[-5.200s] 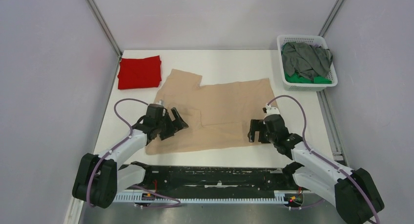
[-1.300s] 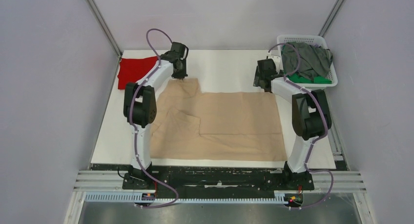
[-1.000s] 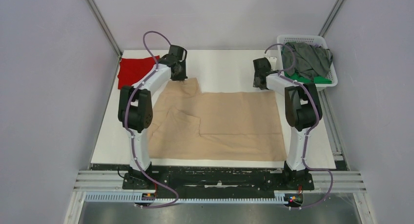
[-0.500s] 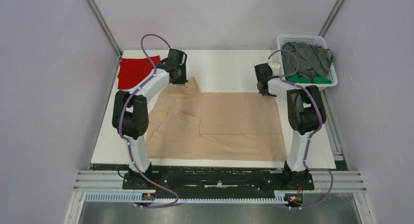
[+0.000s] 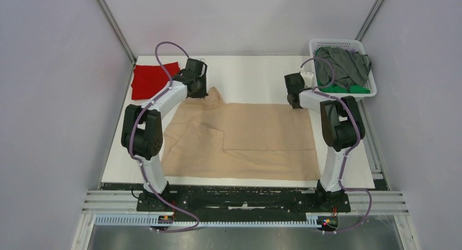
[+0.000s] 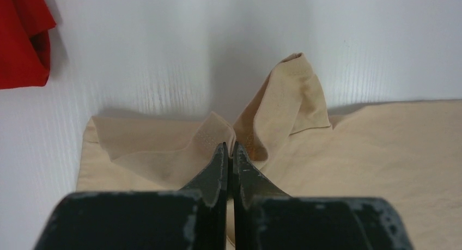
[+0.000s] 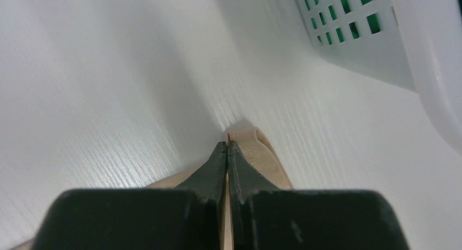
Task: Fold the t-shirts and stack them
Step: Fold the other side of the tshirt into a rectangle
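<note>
A large beige t-shirt [image 5: 245,133] lies spread on the white table [image 5: 250,75]. My left gripper [image 5: 200,93] is shut on the beige t-shirt's far left edge, and the cloth [image 6: 272,108] bunches up around the left gripper [image 6: 229,146] in the left wrist view. At the far right corner my right gripper [image 5: 295,104] is shut on the hem, a beige strip [image 7: 261,152] showing beside the closed right gripper [image 7: 227,145]. A folded red t-shirt [image 5: 150,80] lies at the far left. Dark grey [image 5: 340,65] and green [image 5: 343,89] t-shirts fill the basket.
A white plastic basket [image 5: 315,46] stands at the far right corner, its perforated wall [image 7: 348,37] close to my right gripper. Grey walls enclose the table on three sides. The red t-shirt's edge [image 6: 22,37] shows left of my left gripper.
My right gripper came down onto the shirt's far right corner and shut on it. My left gripper shut on the far left edge and lifted it slightly, bunching the cloth.
</note>
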### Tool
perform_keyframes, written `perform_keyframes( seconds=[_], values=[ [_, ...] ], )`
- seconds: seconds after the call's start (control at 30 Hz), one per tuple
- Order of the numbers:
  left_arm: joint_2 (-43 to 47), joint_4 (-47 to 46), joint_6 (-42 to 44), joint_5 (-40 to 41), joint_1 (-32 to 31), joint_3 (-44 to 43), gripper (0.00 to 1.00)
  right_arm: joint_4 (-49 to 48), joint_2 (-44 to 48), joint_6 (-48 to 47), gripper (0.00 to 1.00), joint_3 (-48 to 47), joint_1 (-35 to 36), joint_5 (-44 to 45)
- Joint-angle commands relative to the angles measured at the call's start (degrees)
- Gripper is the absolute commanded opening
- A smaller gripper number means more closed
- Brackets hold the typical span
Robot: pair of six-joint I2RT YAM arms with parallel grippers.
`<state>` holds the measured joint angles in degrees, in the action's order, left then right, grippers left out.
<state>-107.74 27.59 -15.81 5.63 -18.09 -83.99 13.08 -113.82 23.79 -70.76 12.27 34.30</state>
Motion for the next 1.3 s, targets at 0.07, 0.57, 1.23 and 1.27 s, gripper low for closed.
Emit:
perform_keyframes(
  seconds=[0.07,0.57,1.23,1.27],
  values=[
    [6.1,-2.54,-0.86,-0.76,-0.28,3.65,0.02,-2.87,4.81,-0.97,0.0,2.95,0.29,0.66],
    [19.14,-4.48,-3.11,0.75,-1.87,16.57,0.02,-4.47,19.84,-8.15,0.0,15.64,4.95,-0.48],
    [45.76,2.02,-15.14,11.52,-8.56,36.05,0.02,8.0,40.25,-9.17,0.0,27.19,13.71,5.69],
    [46.74,2.5,-15.69,11.83,-8.95,37.17,0.02,9.18,40.73,-8.88,0.0,27.46,14.36,5.89]
  ],
)
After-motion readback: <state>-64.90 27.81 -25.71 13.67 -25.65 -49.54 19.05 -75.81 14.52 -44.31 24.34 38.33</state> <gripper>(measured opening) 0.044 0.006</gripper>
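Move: Both hands already pinch the t-shirt's far edge. Its near edge lies about 38 cm straight back and 7 cm below the left hand, and about 36 cm straight back at nearly the same height as the right. The red stack sits about 7 cm ahead and 22 cm left of the left hand; the white basket is some 17 cm ahead and 21 cm right of the right hand. Both shut hands carry the far edge about 15 cm back towards the near edge, rising some 5–8 cm. ##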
